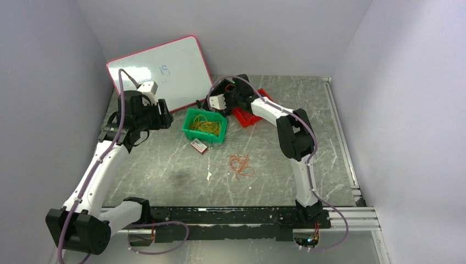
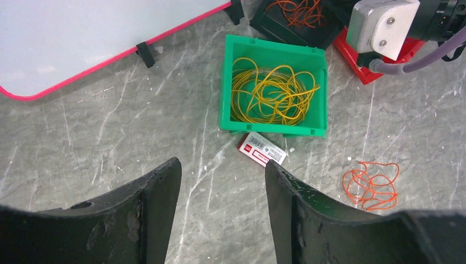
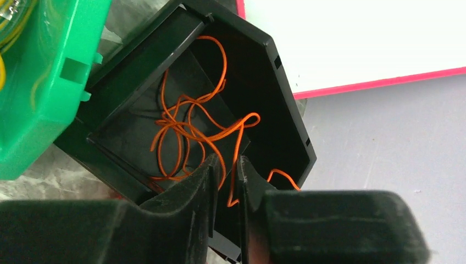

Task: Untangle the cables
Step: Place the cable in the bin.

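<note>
The cables lie in three bunches. Yellow cables (image 2: 272,93) fill the green bin (image 2: 275,47). An orange bunch (image 2: 371,184) lies loose on the table (image 1: 240,164). More orange cables (image 3: 187,126) sit in the black bin (image 3: 286,110). My right gripper (image 3: 228,165) hangs over the black bin. Its jaws stand a narrow gap apart, with one orange strand running loosely between them. My left gripper (image 2: 222,170) is open above bare table, near the green bin, with nothing between its fingers.
A white board with a pink rim (image 1: 162,71) leans at the back left. A red bin (image 2: 362,60) stands beside the black one. A small red and white box (image 2: 262,148) lies against the green bin's front. Grey walls close in on both sides.
</note>
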Robot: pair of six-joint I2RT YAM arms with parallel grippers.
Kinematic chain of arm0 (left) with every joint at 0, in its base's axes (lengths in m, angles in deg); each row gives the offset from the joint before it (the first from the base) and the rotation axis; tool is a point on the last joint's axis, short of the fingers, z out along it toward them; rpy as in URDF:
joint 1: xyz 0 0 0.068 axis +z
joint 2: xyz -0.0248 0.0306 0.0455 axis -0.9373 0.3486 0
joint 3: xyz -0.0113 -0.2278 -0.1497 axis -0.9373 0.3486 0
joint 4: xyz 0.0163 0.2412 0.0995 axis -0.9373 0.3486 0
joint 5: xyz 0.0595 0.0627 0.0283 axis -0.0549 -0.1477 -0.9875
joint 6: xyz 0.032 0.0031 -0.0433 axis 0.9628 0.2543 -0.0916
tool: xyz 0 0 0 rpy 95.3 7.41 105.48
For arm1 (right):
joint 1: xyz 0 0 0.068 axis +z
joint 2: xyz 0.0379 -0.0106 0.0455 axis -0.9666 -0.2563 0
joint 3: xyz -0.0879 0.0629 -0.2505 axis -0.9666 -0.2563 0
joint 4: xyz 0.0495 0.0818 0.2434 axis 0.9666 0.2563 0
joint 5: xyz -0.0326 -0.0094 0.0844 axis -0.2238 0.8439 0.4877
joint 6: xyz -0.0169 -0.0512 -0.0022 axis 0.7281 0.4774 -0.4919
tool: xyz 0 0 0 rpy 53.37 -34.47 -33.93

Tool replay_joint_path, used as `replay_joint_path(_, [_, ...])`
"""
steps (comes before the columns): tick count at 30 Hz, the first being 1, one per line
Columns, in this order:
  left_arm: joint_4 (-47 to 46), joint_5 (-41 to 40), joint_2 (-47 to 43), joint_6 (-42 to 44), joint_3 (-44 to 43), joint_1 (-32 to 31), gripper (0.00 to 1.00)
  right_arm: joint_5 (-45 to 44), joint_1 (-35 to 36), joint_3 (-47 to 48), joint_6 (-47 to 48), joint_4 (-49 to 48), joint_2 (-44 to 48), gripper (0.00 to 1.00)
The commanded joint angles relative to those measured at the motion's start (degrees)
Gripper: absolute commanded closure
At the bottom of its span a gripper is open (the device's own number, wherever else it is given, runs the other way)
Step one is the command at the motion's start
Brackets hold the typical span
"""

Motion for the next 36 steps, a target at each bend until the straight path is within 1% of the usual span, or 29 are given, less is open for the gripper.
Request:
replay_joint_path(1, [0.4, 1.9, -0.7, 0.6, -0.6, 0.6, 0.38, 2.3, -0.3, -2.3, -5.0, -6.3, 1.7, 0.74])
replay_joint_path(4, [0.0, 2.4, -0.5, 0.3, -0.8, 0.6, 0.38, 3.3, -0.3, -2.5, -6.8, -7.8, 3.0, 0.65])
replay_joint_path(6, [-0.1, 2.9, -0.3, 0.0, -1.0, 0.7, 0.38, 3.4, -1.5, -2.6, -7.4, -8.2, 3.9, 0.56])
replay_joint_path(9, [-0.2, 3.3, -0.3, -0.4, -1.1, 0.7, 0.38, 3.8, -2.2, -3.3, -8.6, -9.1, 5.5, 0.49])
replay_joint_path(15, [-0.2, 4.2, -0.3, -1.1, -1.5, 0.7, 0.38, 6.2, -3.1, -5.3, -11.3, -10.4, 9.1, 0.45])
replay_joint_path(19, [-0.3, 4.8, -0.5, -1.6, -1.5, 0.7, 0.38, 9.2, -3.9, -8.8, -16.3, -14.2, 12.6, 0.44])
replay_joint_path(20, [-0.3, 4.9, -0.6, -1.7, -1.5, 0.7, 0.39, 9.8, -4.2, -10.2, -19.0, -17.0, 13.9, 0.44])
replay_joint_path(22, [-0.2, 4.9, -0.7, -1.9, -1.6, 0.7, 0.39, 8.8, -4.8, -13.4, -27.3, -24.4, 15.7, 0.44])
replay_joint_path(24, [-0.2, 5.0, -0.9, -1.9, -1.7, 0.7, 0.39, 7.7, -5.8, -15.5, -35.5, -29.5, 17.3, 0.45])
replay_joint_path(26, [-0.1, 5.0, -1.0, -2.0, -1.7, 0.7, 0.39, 4.1, -6.7, -16.5, -45.0, -32.9, 18.5, 0.47])
replay_joint_path(29, [-0.2, 5.1, -1.3, -2.2, -1.5, 0.7, 0.39, 0.1, -7.5, -14.4, -52.1, -28.4, 19.3, 0.47])
replay_joint_path(31, [-0.2, 5.4, -1.3, -2.4, -1.2, 0.7, 0.39, -3.0, -7.5, -12.2, -56.6, -22.1, 19.3, 0.47])
replay_joint_path(33, [-0.4, 5.7, -1.3, -2.7, -1.0, 0.7, 0.39, -6.1, -7.5, -9.7, -63.2, -17.1, 18.7, 0.47])
replay_joint_path(34, [-0.5, 5.8, -1.4, -2.8, -1.0, 0.7, 0.39, -7.5, -7.5, -9.2, -66.9, -16.0, 18.6, 0.47])
replay_joint_path(36, [-0.7, 5.9, -1.5, -3.0, -0.8, 0.7, 0.39, -10.3, -7.5, -10.6, -75.7, -17.4, 19.0, 0.48])
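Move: The black bin that the orange cable goes into has its middle roughly 4 cm left of the right hand, 1 cm farther out and 7 cm below. Of that hand, the green bin is about 11 cm back and 12 cm left, and the red bin some 3 cm back and 9 cm right. From the left hand, the black bin lies around 20 cm ahead, 22 cm right and 20 cm below. Almost staying in place at first, the right hand widens its already parting fingers to about half open and lets go of the orange cable strand over the black bin. It then climbs about 14 cm, drifting some 7 cm right, away from the black bin; the wrist rolls its left side up and turns some 30 degrees clockwise. ##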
